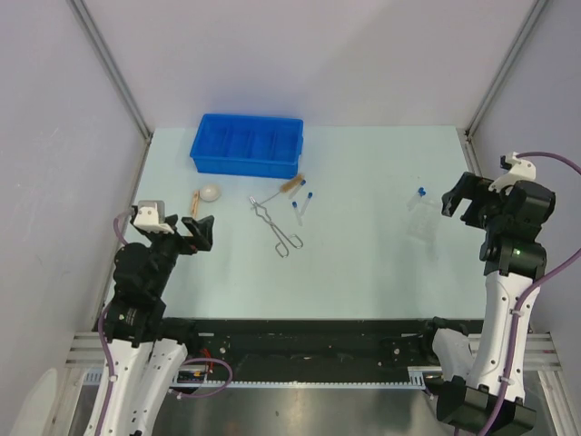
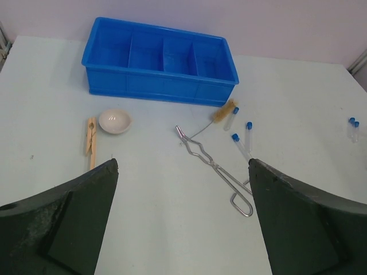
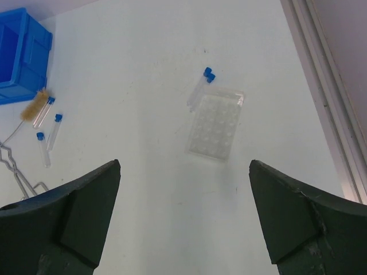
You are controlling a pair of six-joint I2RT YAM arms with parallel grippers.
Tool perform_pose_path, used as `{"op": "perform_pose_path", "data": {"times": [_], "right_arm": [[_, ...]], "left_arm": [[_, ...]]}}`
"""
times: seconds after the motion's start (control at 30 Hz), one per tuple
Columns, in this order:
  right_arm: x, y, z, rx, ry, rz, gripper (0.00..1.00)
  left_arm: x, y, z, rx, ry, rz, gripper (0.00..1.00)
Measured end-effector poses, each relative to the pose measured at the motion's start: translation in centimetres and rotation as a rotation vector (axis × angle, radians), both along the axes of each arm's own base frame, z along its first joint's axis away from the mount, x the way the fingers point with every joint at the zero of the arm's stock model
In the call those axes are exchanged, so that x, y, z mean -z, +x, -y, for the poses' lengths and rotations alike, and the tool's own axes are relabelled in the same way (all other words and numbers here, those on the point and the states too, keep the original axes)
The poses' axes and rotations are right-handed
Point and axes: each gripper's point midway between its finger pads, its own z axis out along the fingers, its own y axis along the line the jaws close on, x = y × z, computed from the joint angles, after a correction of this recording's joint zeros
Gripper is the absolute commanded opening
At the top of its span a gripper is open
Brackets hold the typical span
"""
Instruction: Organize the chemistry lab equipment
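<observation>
Silver wire tongs (image 1: 278, 228) (image 2: 215, 166) lie mid-table. Beside them are three clear blue-capped tubes (image 1: 300, 205) (image 2: 241, 137) (image 3: 49, 133) and a tan bristle brush (image 2: 225, 110). A white round dish (image 1: 211, 193) (image 2: 114, 121) and a wooden peg (image 2: 91, 137) lie further left. The clear tube rack (image 1: 423, 220) (image 3: 217, 126) lies flat at the right, with two capped tubes (image 3: 199, 90) along its far edge. My left gripper (image 1: 198, 232) (image 2: 183, 163) hangs open and holds nothing, near the dish. My right gripper (image 1: 463, 204) (image 3: 184, 163) is open above the table, right of the rack.
A large blue divided bin (image 1: 243, 163) (image 2: 160, 86) (image 3: 23, 86) stands at the back left, just behind the brush and dish. Grey walls with metal posts close in the table on three sides. A raised rail (image 3: 321, 86) runs along the right edge.
</observation>
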Motion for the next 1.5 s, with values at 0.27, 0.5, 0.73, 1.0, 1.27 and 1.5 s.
{"op": "perform_pose_path", "data": {"times": [0.27,0.5,0.73,1.0,1.27,1.5], "right_arm": [[0.9,0.9,-2.7,-0.173,0.014,0.022,1.0],[5.0,-0.8,-11.5,-0.729,-0.048,0.01,1.0],[8.9,-2.2,-14.1,-0.934,-0.009,-0.027,1.0],[10.1,-2.1,-13.7,-0.938,-0.026,-0.02,1.0],[10.4,-1.7,-13.1,-0.916,-0.078,-0.025,1.0],[9.9,-1.8,-12.9,-0.909,-0.114,-0.001,1.0]], "left_arm": [[1.3,1.0,0.1,-0.001,0.009,-0.056,1.0],[3.9,1.5,0.5,0.016,0.016,-0.128,1.0],[6.5,2.2,3.6,0.145,-0.082,-0.261,0.93],[15.7,3.1,8.2,0.142,-0.222,-0.688,0.89],[20.3,7.1,9.9,-0.061,-0.143,-0.882,0.67],[21.1,14.5,10.0,-0.166,-0.012,-0.892,0.61]]}}
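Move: Ahead and to the right of the left hand, the metal tongs lie with their hinge about 18 cm out, 14 cm right and 26 cm below. A capped test tube sits some 8 cm right of the hinge and 4 cm farther out; the brush head is 7 cm right and 15 cm beyond it, the white dish 21 cm left and 12 cm beyond. From the right hand the tongs are roughly 54 cm left, 14 cm ahead; the clear well plate is 15 cm ahead, 3 cm right, both 28 cm below. Dropping about 21 cm and drifting 10 cm right, the left hand tips some 50 degrees nose-down, then sweeps nearly 15 cm forward low over the table towards the tongs, its fingers narrowing to about 60 percent open. The right hand swings about 14 cm left and 10 cm down, turning some 50 degrees counter-clockwise, then all but holds there, wide open. ##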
